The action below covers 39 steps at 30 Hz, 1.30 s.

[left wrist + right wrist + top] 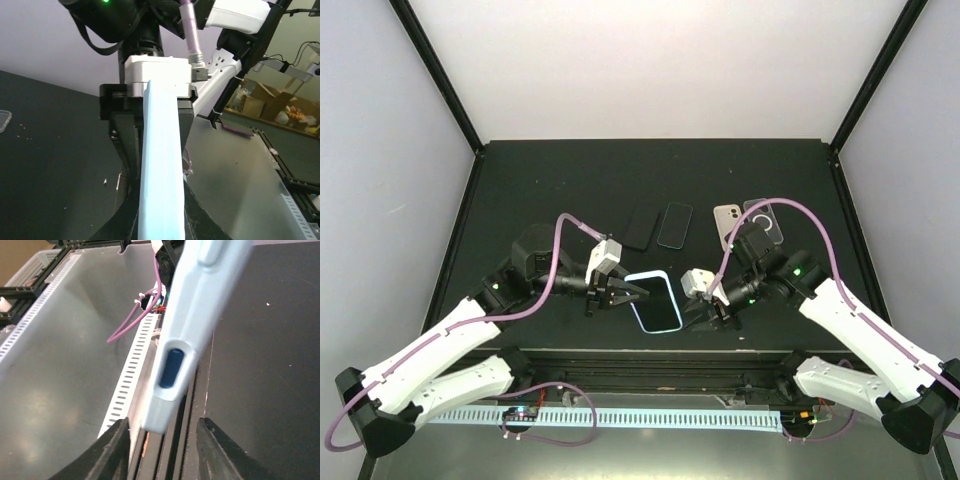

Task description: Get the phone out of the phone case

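A phone (656,300) with a dark screen sits in a light blue phone case (663,328), held just above the table's near edge. My left gripper (625,292) is shut on the case's left side. In the left wrist view the case's pale edge (160,170) runs straight between the fingers (125,150). My right gripper (688,308) is at the case's right side. In the right wrist view its jaws (162,455) stand apart, with the case's corner (167,405) between the fingertips and touching neither. A dark blue side button (170,367) shows through a cutout.
At the back of the black table (540,190) lie a black phone (641,227), a dark phone with a teal rim (674,224), a white-backed phone (728,225) and a clear case (767,218). A slotted rail (132,370) runs along the near edge.
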{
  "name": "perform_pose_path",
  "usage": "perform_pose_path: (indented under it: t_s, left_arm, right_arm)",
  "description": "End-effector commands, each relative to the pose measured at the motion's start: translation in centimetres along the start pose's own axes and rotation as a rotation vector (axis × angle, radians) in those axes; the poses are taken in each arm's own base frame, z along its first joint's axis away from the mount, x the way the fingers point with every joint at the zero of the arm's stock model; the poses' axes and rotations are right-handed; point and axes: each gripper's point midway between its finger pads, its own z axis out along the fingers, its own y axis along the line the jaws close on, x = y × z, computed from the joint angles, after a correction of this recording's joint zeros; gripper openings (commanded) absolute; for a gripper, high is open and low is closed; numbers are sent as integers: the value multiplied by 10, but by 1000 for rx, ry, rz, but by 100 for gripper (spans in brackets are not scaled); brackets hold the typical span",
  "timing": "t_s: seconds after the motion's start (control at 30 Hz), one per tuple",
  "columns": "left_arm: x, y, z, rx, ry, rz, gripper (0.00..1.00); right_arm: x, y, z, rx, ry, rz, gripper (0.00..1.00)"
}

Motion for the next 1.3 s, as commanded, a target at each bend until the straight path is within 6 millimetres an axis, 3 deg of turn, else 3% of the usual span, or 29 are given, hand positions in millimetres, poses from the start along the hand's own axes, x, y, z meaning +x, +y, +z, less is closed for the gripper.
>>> perform_pose_path:
  t_s: [0.0, 0.47, 0.73, 1.07, 1.27]
  left_arm:
    - [-26, -4, -6, -10, -93, 72, 2]
    - [-25, -3, -6, -4, -92, 54, 1]
    - [-25, -26, -4, 157, -65, 21, 2]
    - [-34, -48, -9, 277, -50, -13, 2]
    - [-33, -50, -9, 299, -34, -53, 2]
  right_arm:
    - [-8, 7, -2, -14, -32, -38, 35]
    - [-5, 8, -2, -15, -14, -53, 18]
    - [-11, 9, -5, -19, -17, -103, 6]
    - [-6, 5, -3, -33, 20, -155, 4]
    - [-2, -6, -1, -3, 56, -168, 4]
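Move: The left hand already holds the phone in its light-blue case by the left edge; the case's middle lies about 4 cm to that hand's right, 3 cm below and 1 cm back. From the right hand the case's middle is some 5 cm left, 6 cm up and 2 cm ahead, its lower right corner between the open fingers. On the table roughly 24 cm below the right hand, a bare phone lies about 37 cm ahead and 1 cm left, a black slab 37 cm ahead and 10 cm left. Almost in place at first, the right hand closes its fingers and pinches the lower right corner of the case, then draws that corner back towards the base about 1.5 cm, turning slightly counter-clockwise. The left hand keeps its grip on the left edge, goes forward just under 1 cm, then comes back a little over 1 cm while its wrist tilts and turns by some 10 degrees. ##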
